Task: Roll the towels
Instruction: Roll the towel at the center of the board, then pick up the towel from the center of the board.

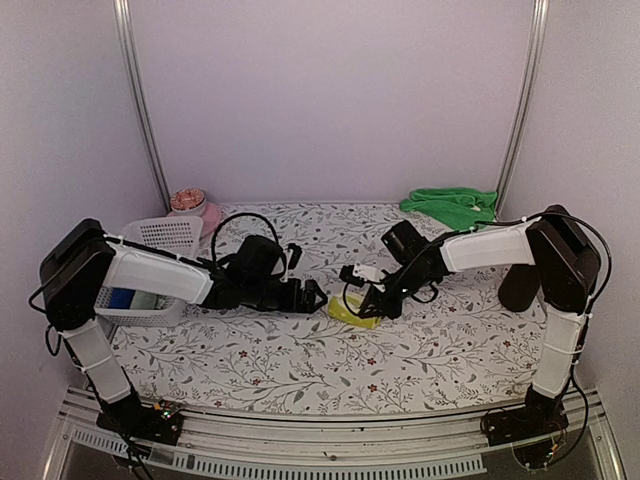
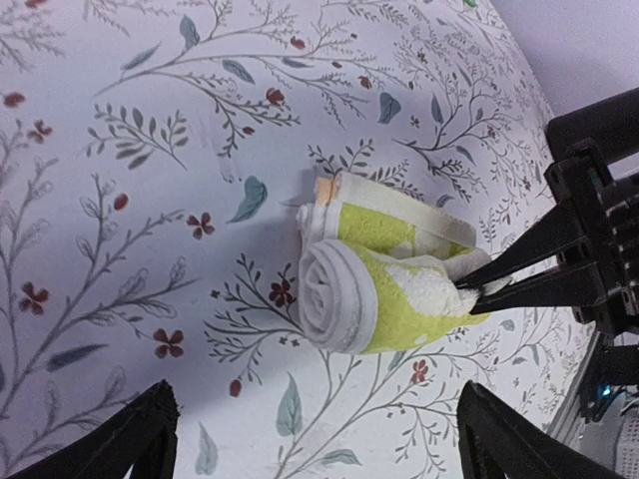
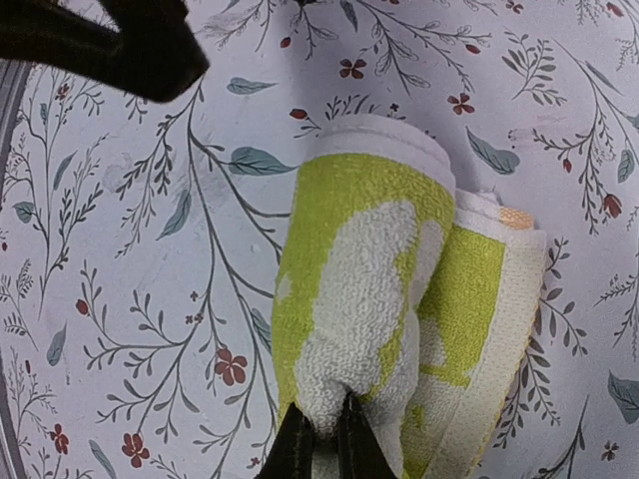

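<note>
The yellow-lime towel [image 1: 352, 312] [image 2: 384, 289] [image 3: 364, 259] lies mostly rolled on the floral tablecloth, with a short flat tail beside the roll. My right gripper [image 1: 368, 298] [image 3: 321, 444] is shut on the roll's near end, and its dark fingers [image 2: 499, 279] pinch the cloth. My left gripper [image 1: 314, 297] [image 2: 319, 444] stands wide open just short of the roll's other end, touching nothing. One of its fingers [image 3: 120, 40] shows at the top left of the right wrist view. The plain green towel [image 1: 450, 205] lies crumpled at the back right.
A white mesh basket [image 1: 165, 235] stands at the back left, with a pink bowl [image 1: 195, 210] behind it. The basket's near part sits under my left arm. Side walls and metal posts close in the table.
</note>
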Robot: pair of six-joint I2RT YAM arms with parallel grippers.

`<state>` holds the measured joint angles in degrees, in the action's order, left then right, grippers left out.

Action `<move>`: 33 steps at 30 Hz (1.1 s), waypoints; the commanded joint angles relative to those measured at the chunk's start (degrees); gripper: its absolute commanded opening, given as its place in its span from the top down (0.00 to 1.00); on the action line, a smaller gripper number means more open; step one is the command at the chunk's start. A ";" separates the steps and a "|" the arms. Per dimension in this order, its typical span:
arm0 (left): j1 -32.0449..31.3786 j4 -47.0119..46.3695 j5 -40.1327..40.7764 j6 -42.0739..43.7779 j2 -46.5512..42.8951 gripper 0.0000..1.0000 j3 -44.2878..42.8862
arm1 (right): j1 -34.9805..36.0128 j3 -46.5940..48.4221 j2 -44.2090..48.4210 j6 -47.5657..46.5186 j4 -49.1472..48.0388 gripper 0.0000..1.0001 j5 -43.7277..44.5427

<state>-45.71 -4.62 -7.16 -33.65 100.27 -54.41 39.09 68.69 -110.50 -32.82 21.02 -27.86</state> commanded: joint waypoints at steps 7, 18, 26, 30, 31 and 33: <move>-7.63 -16.44 6.61 -30.37 3.02 0.03 3.32 | -1.87 -4.24 0.70 12.61 2.91 0.94 -10.28; -12.93 -20.63 11.26 -45.57 8.41 0.08 2.26 | -5.16 -8.19 1.12 17.55 -3.20 0.93 -16.03; -15.92 -28.29 12.40 -55.04 14.79 0.18 1.55 | -5.17 -10.55 3.09 19.44 -6.69 0.93 -15.36; -17.14 -29.55 14.00 -59.58 17.49 0.21 1.26 | -5.17 -11.50 3.42 20.02 -7.74 0.93 -15.34; -17.21 -30.18 14.28 -60.75 17.98 0.22 1.55 | -5.12 -11.67 3.52 20.13 -8.15 0.93 -15.34; -17.25 -32.36 15.19 -62.68 19.05 0.26 2.39 | -5.16 -12.13 3.47 20.37 -8.94 0.93 -15.34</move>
<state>-62.02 -34.83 5.65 -90.52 116.22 -53.15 34.02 58.41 -108.05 -13.76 12.58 -43.88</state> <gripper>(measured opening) 0.769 0.073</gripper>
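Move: The towel roll's middle lies about 8 cm to the right of the open left hand, some 2 cm back and 5 cm below; the towel's loose end lies flat about 4 cm forward of the roll. The right fingertips, shut on the roll's right end, are roughly 12 cm to the left hand's right and 3 cm back. From the right hand the roll's middle is about 4 cm left, 1 cm forward and slightly below. Left hand swings about 11 cm right and back to the roll's free end; pinching right hand drags it 3 cm back. ##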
